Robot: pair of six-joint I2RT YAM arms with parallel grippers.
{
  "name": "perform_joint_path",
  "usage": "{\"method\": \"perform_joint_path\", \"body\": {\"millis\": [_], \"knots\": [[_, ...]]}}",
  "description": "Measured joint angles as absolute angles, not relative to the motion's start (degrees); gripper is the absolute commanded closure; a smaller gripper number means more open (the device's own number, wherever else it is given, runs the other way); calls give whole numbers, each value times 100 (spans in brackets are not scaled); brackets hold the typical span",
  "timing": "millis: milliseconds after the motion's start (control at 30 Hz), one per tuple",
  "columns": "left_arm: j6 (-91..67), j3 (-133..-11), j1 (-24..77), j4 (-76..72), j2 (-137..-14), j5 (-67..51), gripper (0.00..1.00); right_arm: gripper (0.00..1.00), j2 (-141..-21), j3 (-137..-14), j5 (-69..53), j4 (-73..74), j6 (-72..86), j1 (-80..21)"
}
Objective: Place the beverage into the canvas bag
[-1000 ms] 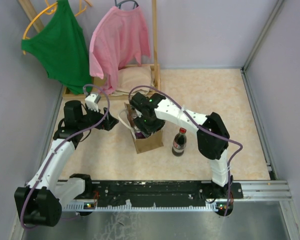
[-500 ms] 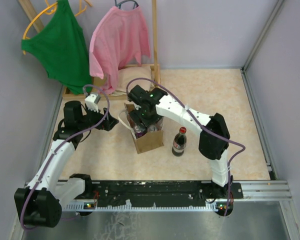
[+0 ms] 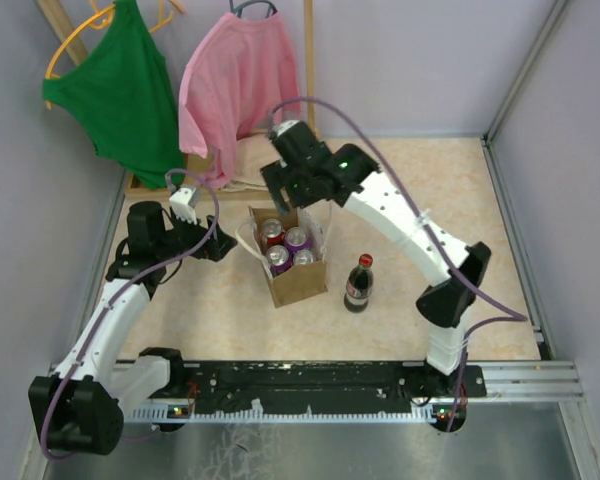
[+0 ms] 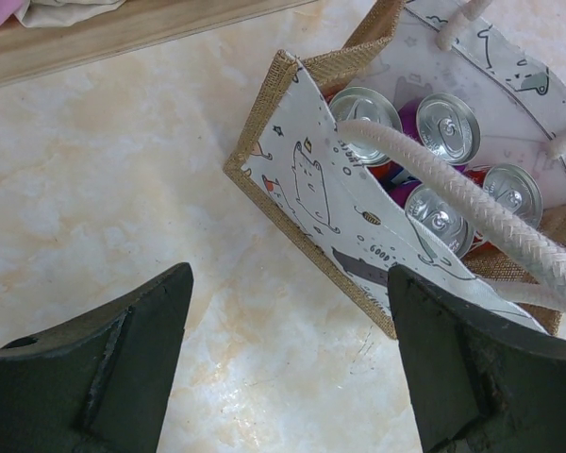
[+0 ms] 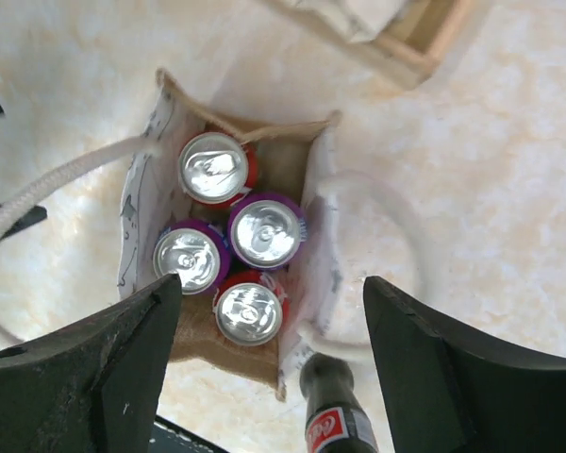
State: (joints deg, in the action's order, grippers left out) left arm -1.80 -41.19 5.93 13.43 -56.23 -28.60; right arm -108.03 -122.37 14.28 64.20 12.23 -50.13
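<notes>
The canvas bag (image 3: 298, 283) stands upright mid-table with its mouth open. Several beverage cans (image 3: 285, 245) stand inside it, their red and purple tops plain in the right wrist view (image 5: 266, 231). A dark cola bottle (image 3: 358, 283) stands on the table just right of the bag, outside it. My right gripper (image 3: 292, 192) hangs open above and behind the bag, holding nothing; from its wrist view the gripper (image 5: 269, 283) looks down into the bag (image 5: 137, 236) and onto the bottle (image 5: 338, 425). My left gripper (image 3: 218, 243) stands open and low beside the bag's left wall (image 4: 311, 189), not touching it.
A white rope handle (image 4: 453, 198) arches over the bag's left side. A wooden rack (image 3: 308, 90) at the back holds a green shirt (image 3: 125, 90) and a pink shirt (image 3: 240, 90), with a beige folded cloth (image 3: 270, 155) on its base. Grey walls close off the left and right sides.
My right gripper has lifted out of the bag's mouth and moved back, its jaws wider apart. The cans in the bag are now uncovered. The left arm has not moved.
</notes>
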Motion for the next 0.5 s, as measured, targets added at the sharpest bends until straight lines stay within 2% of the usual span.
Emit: {"method": "perform_joint_path", "body": {"millis": [167,300,500], "knots": [[-193,-4119,593,1323,-5623,-2860,10,24,-9776,-11917,1511,6283,1575,-4160],[-193,-4119,593,1323,-5623,-2860,11,24,-9203,-11723,1758,6753,1787,-3242],[-193,-4119,593,1317,-5680,-2862,11,30,-9120,-11255,1481,7666,1992,-3288]]}}
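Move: The coke bottle stands about 12 cm back and 13 cm to the right of my empty right hand, its middle some 17 cm lower. The canvas bag with its four cans is almost under that hand, roughly 5 cm back and 1 cm left, 19 cm down; the red can in its near right corner is about 7 cm back, 2 cm right and 17 cm down. From my idle left hand the bottle lies some 26 cm right, 6 cm back and 10 cm down. With nothing in my fingers, I sweep my right hand about 16 cm to the right, away from over the canvas bag, arching up some 7 cm first and then sinking back 4 or 5 cm while drawing back a little towards the bottle. The wrist swings about 25 degrees clockwise and the fingers stay open. ##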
